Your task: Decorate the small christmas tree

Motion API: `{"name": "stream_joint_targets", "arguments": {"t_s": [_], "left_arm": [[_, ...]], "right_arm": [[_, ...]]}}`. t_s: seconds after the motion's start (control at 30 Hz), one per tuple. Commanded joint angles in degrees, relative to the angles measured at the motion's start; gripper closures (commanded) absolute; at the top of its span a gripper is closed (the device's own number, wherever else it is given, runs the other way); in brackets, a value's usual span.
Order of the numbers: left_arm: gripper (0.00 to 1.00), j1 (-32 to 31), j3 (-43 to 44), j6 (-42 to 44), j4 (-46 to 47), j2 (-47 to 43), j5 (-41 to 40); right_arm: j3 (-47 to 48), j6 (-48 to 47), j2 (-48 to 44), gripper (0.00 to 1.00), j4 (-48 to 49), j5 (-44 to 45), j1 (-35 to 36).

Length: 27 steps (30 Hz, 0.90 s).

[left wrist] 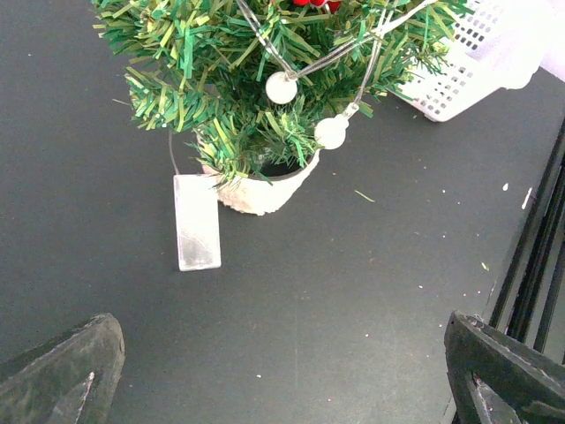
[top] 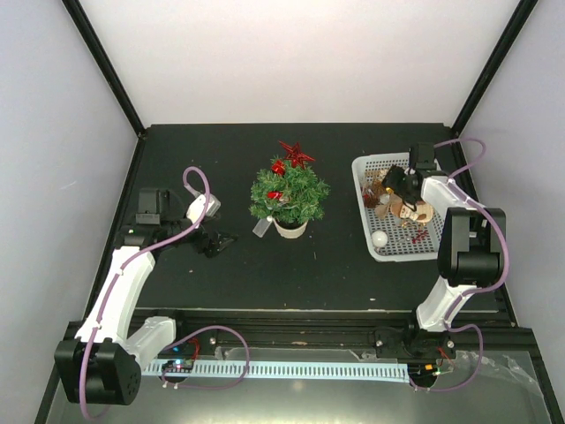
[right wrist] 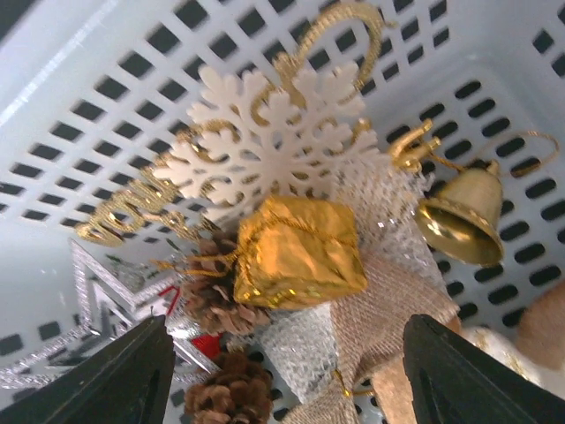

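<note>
The small christmas tree (top: 289, 196) stands mid-table in a white pot (left wrist: 265, 190), with a red star (top: 296, 155) on top and a pale tag (left wrist: 197, 221) lying beside the pot. A string of white beads (left wrist: 282, 87) hangs in its branches. My left gripper (top: 216, 243) rests low to the tree's left, open and empty (left wrist: 282, 380). My right gripper (top: 402, 190) hovers open inside the white mesh basket (top: 371, 168). Between its fingers (right wrist: 287, 371), and below them, lie a gold gift box (right wrist: 300, 252), pine cones (right wrist: 221, 389) and burlap; nothing is gripped.
The basket also holds a white snowflake (right wrist: 274, 132), a gold bell (right wrist: 463, 216), a silver star (right wrist: 97, 300) and a white ball (top: 380, 238). The basket's corner (left wrist: 468, 62) shows right of the tree. Black frame posts stand at the back corners.
</note>
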Motion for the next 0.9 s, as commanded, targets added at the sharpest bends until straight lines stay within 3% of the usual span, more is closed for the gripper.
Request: {"name": "stream_joint_targets", "arguments": {"t_s": [0.0, 0.33, 0.43, 0.57, 0.87], "left_arm": [[0.01, 0.4, 0.3, 1.3, -0.5, 0.2, 2.5], [0.01, 0.4, 0.5, 1.9, -1.2, 0.6, 3.5], [0.01, 0.4, 0.7, 2.1, -1.6, 0.9, 3.8], [0.01, 0.4, 0.7, 2.3, -1.7, 1.2, 4.1], [0.01, 0.4, 0.6, 2.3, -1.4, 0.8, 4.2]], "right_arm": [[1.9, 0.9, 1.4, 0.27, 3.7, -2.7, -1.1], [5.5, 2.2, 7.0, 0.31, 2.6, -2.3, -1.1], [5.5, 2.7, 7.2, 0.40, 2.5, -1.4, -1.0], [3.6, 3.4, 4.6, 0.52, 3.6, -0.3, -1.1], [-3.6, 4.2, -4.9, 0.55, 5.0, 0.7, -1.0]]}}
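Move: The open right hand hangs over the basket, with the gold gift box about 2 cm ahead and 3 cm below its finger pads. The white snowflake leans some 4 cm beyond the gift box, the pinecones lie roughly 5 cm to the hand's left and 1 cm ahead, and the bell about 5 cm to its right and 1 cm ahead, all 3 to 4 cm down. From the left hand the gift box lies roughly 20 cm ahead, 48 cm to the right and 15 cm below. The right hand eases forward about 2 cm and then sinks as much again, fingers still apart, until they straddle the gold gift box short of the snowflake. There the fingers close to roughly two thirds of their starting gap and pinch the box from both sides, and the hand lifts it some 2.5 cm while drawing back about 1.5 cm, barely turning the wrist. ##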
